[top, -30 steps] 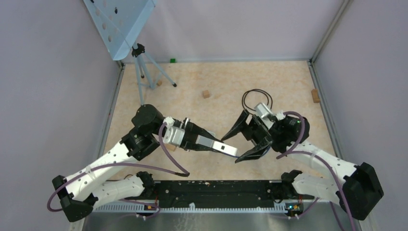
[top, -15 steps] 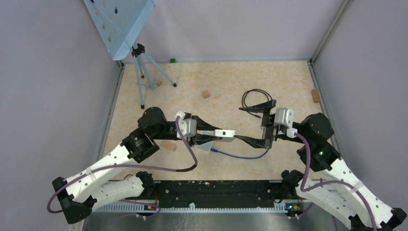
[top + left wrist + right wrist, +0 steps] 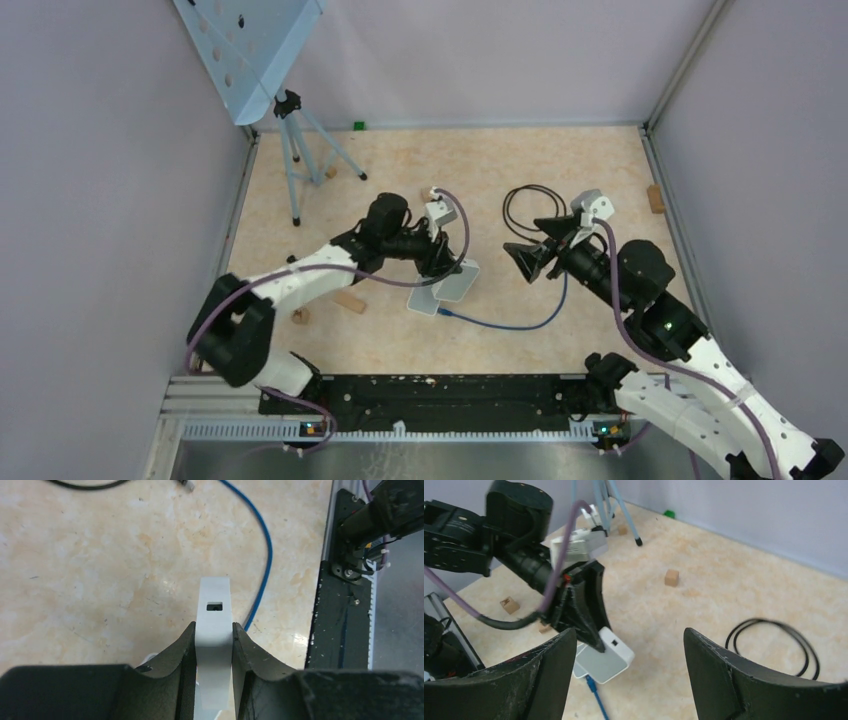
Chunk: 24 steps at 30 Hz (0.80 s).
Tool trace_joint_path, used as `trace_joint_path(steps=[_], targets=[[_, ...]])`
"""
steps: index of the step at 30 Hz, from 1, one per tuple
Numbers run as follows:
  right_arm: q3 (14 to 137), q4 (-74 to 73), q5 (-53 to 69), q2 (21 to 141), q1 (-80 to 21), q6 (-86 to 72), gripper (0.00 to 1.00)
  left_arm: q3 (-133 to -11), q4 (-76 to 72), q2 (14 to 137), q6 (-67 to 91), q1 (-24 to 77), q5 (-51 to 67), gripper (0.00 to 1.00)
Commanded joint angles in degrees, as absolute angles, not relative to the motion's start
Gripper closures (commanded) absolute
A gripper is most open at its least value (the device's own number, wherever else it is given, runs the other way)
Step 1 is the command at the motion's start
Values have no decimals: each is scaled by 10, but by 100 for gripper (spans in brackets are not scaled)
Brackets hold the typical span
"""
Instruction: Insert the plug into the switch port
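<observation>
My left gripper (image 3: pixel 213 627) is shut on the white switch (image 3: pixel 214 630), which is tilted with its small dark port (image 3: pixel 214 607) facing up toward the wrist camera. From above, this left gripper (image 3: pixel 447 272) holds the switch (image 3: pixel 457 283) near the table's middle. A blue cable (image 3: pixel 520 326) lies on the table; one end (image 3: pixel 447 313) sits at a second white piece (image 3: pixel 424 301) under the switch. A clear plug (image 3: pixel 187 484) lies at the top edge of the left wrist view. My right gripper (image 3: pixel 528 246) hangs open and empty to the right, facing the switch (image 3: pixel 616 647).
A black cable coil (image 3: pixel 532 206) lies behind the right gripper. Small wooden blocks (image 3: pixel 428 195) (image 3: pixel 655 198) (image 3: pixel 350 301) are scattered about. A blue tripod (image 3: pixel 300 150) stands at the back left. The black base rail (image 3: pixel 440 395) runs along the near edge.
The left arm has lowered the switch toward the table and tilted it. The right gripper has drawn back to the right, still open. The blue cable now lies on the table.
</observation>
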State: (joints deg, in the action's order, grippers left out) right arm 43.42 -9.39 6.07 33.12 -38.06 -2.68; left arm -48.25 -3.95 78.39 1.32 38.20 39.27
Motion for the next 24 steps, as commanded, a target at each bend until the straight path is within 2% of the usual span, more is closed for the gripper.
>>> trace_joint_path(steps=[1,4,9,13,17,21,24], targets=[[432,-177,-25,349,-378,-154,26,-596,-18,911,-53,356,502,100],[421,-207,-34,357,-378,-190,26,-670,27,1006,-102,342,555,100],[381,-226,-83,341,-378,-251,26,-774,107,1107,-158,332,568,100],[383,-300,-167,365,-378,-329,23,-823,158,1162,-182,323,515,81],[396,-356,-204,416,-377,-362,21,-814,146,1168,-162,314,439,53],[421,-384,-210,503,-353,-361,20,-782,120,1150,-144,313,395,30],[416,-353,-190,543,-299,-342,20,-769,110,1140,-132,313,361,24]])
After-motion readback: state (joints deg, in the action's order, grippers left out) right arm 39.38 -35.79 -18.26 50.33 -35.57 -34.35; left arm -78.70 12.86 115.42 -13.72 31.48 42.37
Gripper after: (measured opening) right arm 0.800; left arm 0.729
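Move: The left fingers already grip a switch box; the bare table spot where it will go lies about 7 cm ahead of that hand, 5 cm to its right and 16 cm below. The other switch box lies level with the hand and 5 cm to its left; the blue plug at that box is 4 cm back, 1 cm left, both some 16 cm down. From the open right hand, the spot is roughly 9 cm ahead, 11 cm left and 31 cm below. The left hand carries the held switch box about 11 cm forward and 10 cm down past the other switch box, swinging some 5 cm right and then partly back, its fingertips tipping further down; late on, the fingers open wide and let go of the box while the hand goes on sinking beside it. The empty right hand, fingers staying wide open, drops some 20 cm and shifts 7 cm right, pitching about 45 degrees down towards the table and turning clockwise. ##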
